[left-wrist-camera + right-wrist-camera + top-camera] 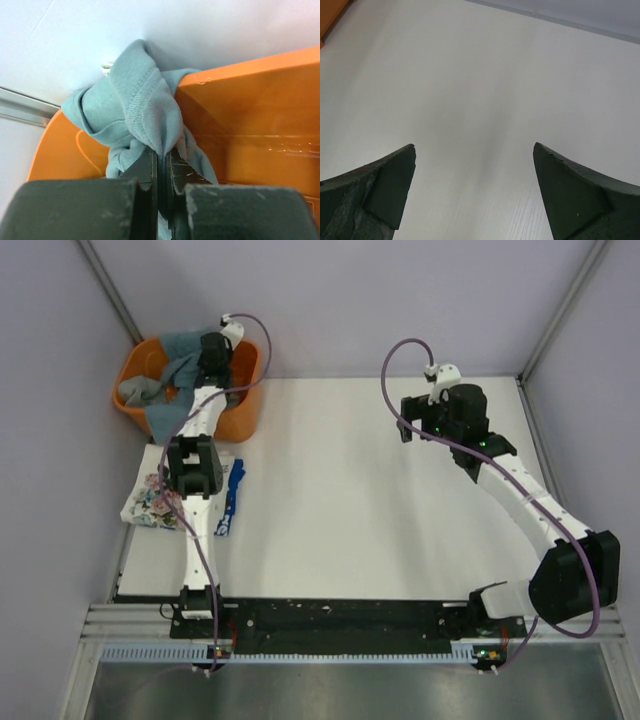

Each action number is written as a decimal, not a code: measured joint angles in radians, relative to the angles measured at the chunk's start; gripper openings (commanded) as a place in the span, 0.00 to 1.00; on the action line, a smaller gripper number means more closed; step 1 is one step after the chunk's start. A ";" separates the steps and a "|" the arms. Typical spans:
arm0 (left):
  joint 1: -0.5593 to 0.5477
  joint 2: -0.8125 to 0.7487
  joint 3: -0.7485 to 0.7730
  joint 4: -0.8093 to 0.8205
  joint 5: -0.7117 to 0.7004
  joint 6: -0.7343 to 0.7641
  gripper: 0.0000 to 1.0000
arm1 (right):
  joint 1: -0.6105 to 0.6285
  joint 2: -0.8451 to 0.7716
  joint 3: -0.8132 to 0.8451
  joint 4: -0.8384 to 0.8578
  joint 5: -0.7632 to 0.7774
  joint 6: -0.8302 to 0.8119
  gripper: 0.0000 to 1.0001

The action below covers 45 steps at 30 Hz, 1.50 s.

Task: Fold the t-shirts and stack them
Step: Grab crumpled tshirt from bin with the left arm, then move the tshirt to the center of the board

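My left gripper (213, 353) reaches into the orange tub (240, 415) at the back left and is shut on a fold of a dusty blue-grey t-shirt (142, 107). In the left wrist view the cloth bunches up from between the closed jaws of the left gripper (163, 156). Blue-grey cloth hangs over the tub's rim, and a grey shirt lies in the tub. A folded white floral t-shirt (152, 505) lies on the table under the left arm. My right gripper (415, 425) is open and empty above the bare table, as the right wrist view (474, 160) also shows.
A blue item (231, 498) lies beside the floral shirt. The white table (350, 500) is bounded by grey walls on the left, back and right. The tub's corner (330, 15) shows at the far left of the right wrist view.
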 measured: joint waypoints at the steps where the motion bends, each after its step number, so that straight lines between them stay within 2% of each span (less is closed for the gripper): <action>1: 0.004 -0.001 0.001 0.005 0.001 -0.009 0.00 | 0.002 -0.003 0.000 0.000 0.000 0.000 0.99; 4: 0.018 -0.020 -0.004 -0.014 0.009 -0.047 0.00 | 0.008 -0.012 0.000 -0.005 -0.002 -0.001 0.99; 7: 0.036 -0.101 -0.062 -0.064 0.031 -0.083 0.00 | 0.015 -0.030 0.000 -0.006 -0.004 0.000 0.99; 14: 0.074 -0.480 -0.238 -0.217 0.179 -0.163 0.00 | 0.018 -0.071 0.000 0.004 -0.028 0.017 0.99; 16: 0.074 -0.587 -0.229 -0.271 0.247 -0.181 0.00 | 0.019 -0.078 0.000 0.006 -0.041 0.027 0.99; 20: 0.041 -0.740 -0.117 -0.374 0.332 -0.182 0.00 | 0.019 -0.092 0.000 0.005 -0.065 0.039 0.99; 22: -0.001 -0.816 -0.093 -0.422 0.352 -0.166 0.00 | 0.019 -0.104 0.000 0.005 -0.078 0.045 0.99; 26: -0.161 -0.911 0.014 -0.591 0.378 -0.114 0.00 | 0.019 -0.140 0.000 0.005 -0.107 0.055 0.99; 31: -0.431 -0.917 0.264 -0.842 0.404 -0.079 0.00 | 0.019 -0.186 0.000 0.013 -0.149 0.079 0.99; 35: -0.587 -0.917 0.362 -0.951 0.428 -0.082 0.00 | 0.021 -0.208 0.000 0.011 -0.170 0.097 0.99; 40: -0.641 -0.906 0.319 -1.004 0.486 -0.116 0.00 | 0.022 -0.228 0.000 -0.005 -0.159 0.098 0.99; 45: -0.644 -0.864 0.076 -0.924 0.488 -0.130 0.00 | 0.016 -0.244 0.000 -0.054 -0.095 0.093 0.99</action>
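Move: The left hand already holds the crumpled blue-grey t-shirt inside the orange bin, whose middle is about 7 cm back from this hand and 6 cm lower. The open middle of the table lies some 32 cm back, 41 cm right and 18 cm below. The folded t-shirts are about 32 cm back, 3 cm right and 17 cm down. From the right hand, that open middle is level ahead, roughly 16 cm left and 24 cm below. Keeping its pinch on the blue-grey t-shirt, the left hand draws it up and back out of the bin, then swings right over the open table. It rises about 44 cm, then sinks some 12 cm while creeping forward again; the wrist turns clockwise roughly 60 degrees. The open, empty right hand lifts about 8 cm and backs off 5 cm. ##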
